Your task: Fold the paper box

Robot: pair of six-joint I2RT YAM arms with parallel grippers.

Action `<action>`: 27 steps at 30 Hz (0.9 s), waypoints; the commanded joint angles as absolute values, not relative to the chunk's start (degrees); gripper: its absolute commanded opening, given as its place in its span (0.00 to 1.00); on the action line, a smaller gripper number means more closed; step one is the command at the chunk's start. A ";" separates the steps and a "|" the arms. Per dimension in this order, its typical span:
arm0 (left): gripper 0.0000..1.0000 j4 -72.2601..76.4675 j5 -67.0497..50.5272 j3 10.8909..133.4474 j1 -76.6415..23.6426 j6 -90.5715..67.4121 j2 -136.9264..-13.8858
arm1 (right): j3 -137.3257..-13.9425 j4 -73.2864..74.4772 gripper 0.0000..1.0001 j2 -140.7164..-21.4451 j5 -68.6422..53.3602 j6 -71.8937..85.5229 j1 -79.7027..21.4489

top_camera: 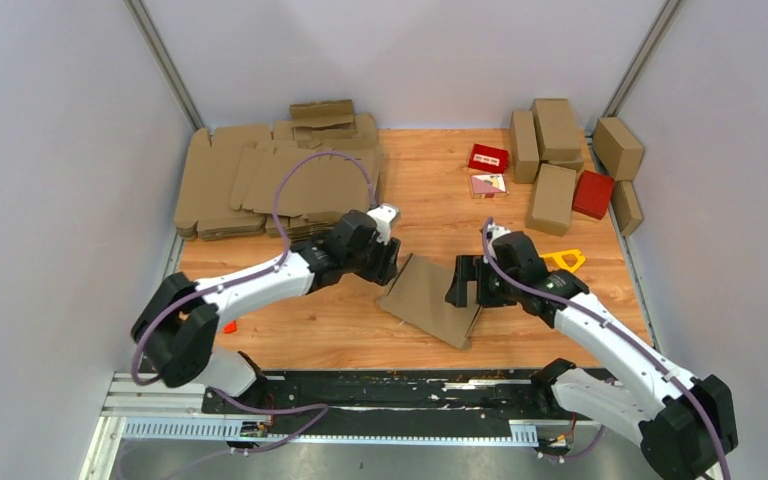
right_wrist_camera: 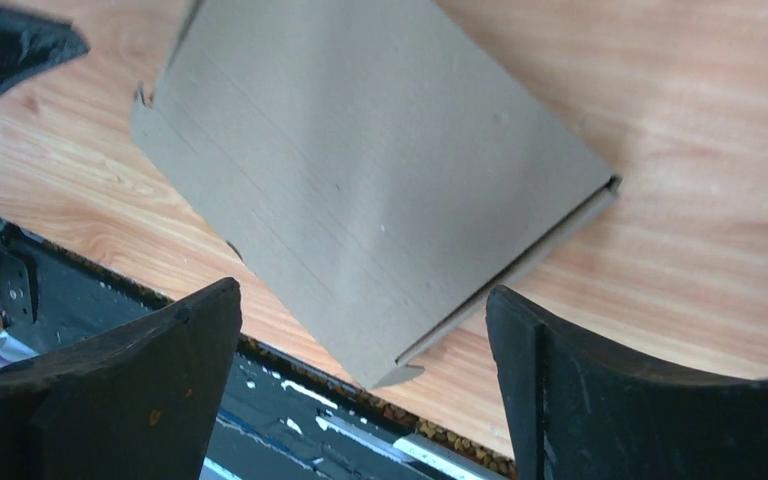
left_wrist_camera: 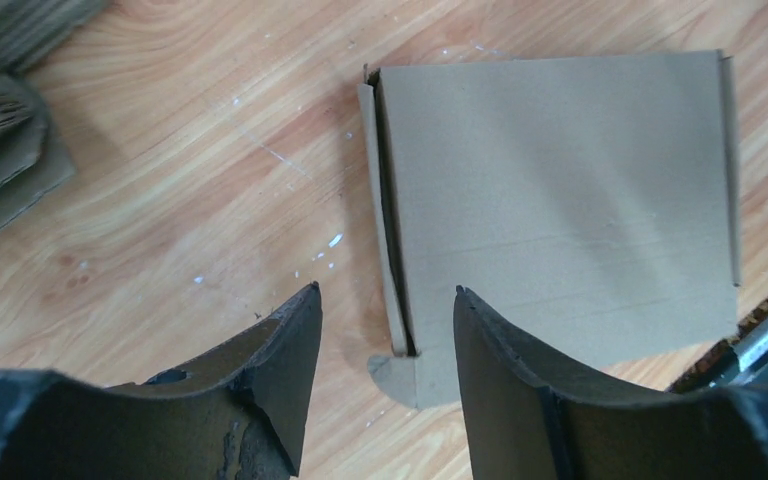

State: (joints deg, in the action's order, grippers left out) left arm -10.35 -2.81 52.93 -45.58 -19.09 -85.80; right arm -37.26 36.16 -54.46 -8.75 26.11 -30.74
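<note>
The paper box (top_camera: 430, 300) lies flat and closed on the wooden table, a shallow brown cardboard rectangle set at an angle near the front edge. My left gripper (top_camera: 388, 262) hovers at its left corner, open and holding nothing. In the left wrist view the box (left_wrist_camera: 560, 200) fills the upper right, and its rounded corner tab shows on the table between the spread fingers of the left gripper (left_wrist_camera: 388, 300). My right gripper (top_camera: 465, 283) stands open at the box's right edge. In the right wrist view the box (right_wrist_camera: 360, 170) lies below the wide-open right gripper (right_wrist_camera: 363, 290), untouched.
A pile of flat brown blanks (top_camera: 260, 180) covers the back left. Finished brown boxes (top_camera: 550, 160) and red boxes (top_camera: 592, 193) stand at the back right. A yellow object (top_camera: 565, 260) lies behind the right wrist. The black rail (top_camera: 380, 385) runs along the table's near edge.
</note>
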 commanded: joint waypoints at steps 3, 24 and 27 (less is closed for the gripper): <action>0.52 -12.54 -1.98 44.43 -45.26 -22.17 -71.81 | -44.11 30.44 0.75 -61.33 -3.49 19.18 -31.12; 0.00 3.75 -6.48 21.75 -53.61 -37.37 -60.41 | -53.33 21.00 0.00 -90.17 -4.12 16.79 -27.45; 0.00 5.54 -5.93 21.53 -53.61 -37.27 -61.41 | -53.60 20.85 0.00 -92.31 -4.84 16.52 -27.33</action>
State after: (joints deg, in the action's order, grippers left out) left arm -1.69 -6.55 21.56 -53.41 -35.59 -60.49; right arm -52.21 23.11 -89.23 -4.51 17.89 -27.66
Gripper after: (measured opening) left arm 0.006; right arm 0.009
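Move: The folded box lies under the right gripper's front left, its middle about 4 cm ahead, 6 cm to the left and 7 cm below. The yellow triangle is some 15 cm ahead of the right gripper and 23 cm to its right, about 9 cm down. From the left gripper the box's middle is roughly 10 cm to the right, 2 cm back and 7 cm down; the cardboard stack is about 30 cm ahead and 26 cm left. Carry the right gripper forward over the closed box, about 11 cm, shutting the wide-open fingers on the way and sinking some 5 cm so that the closed tips come down on the lid just inside its far edge. Meanwhile draw the left gripper back and a little left, away from the box, rising briefly before sinking low over bare table, its fingers closing empty. ##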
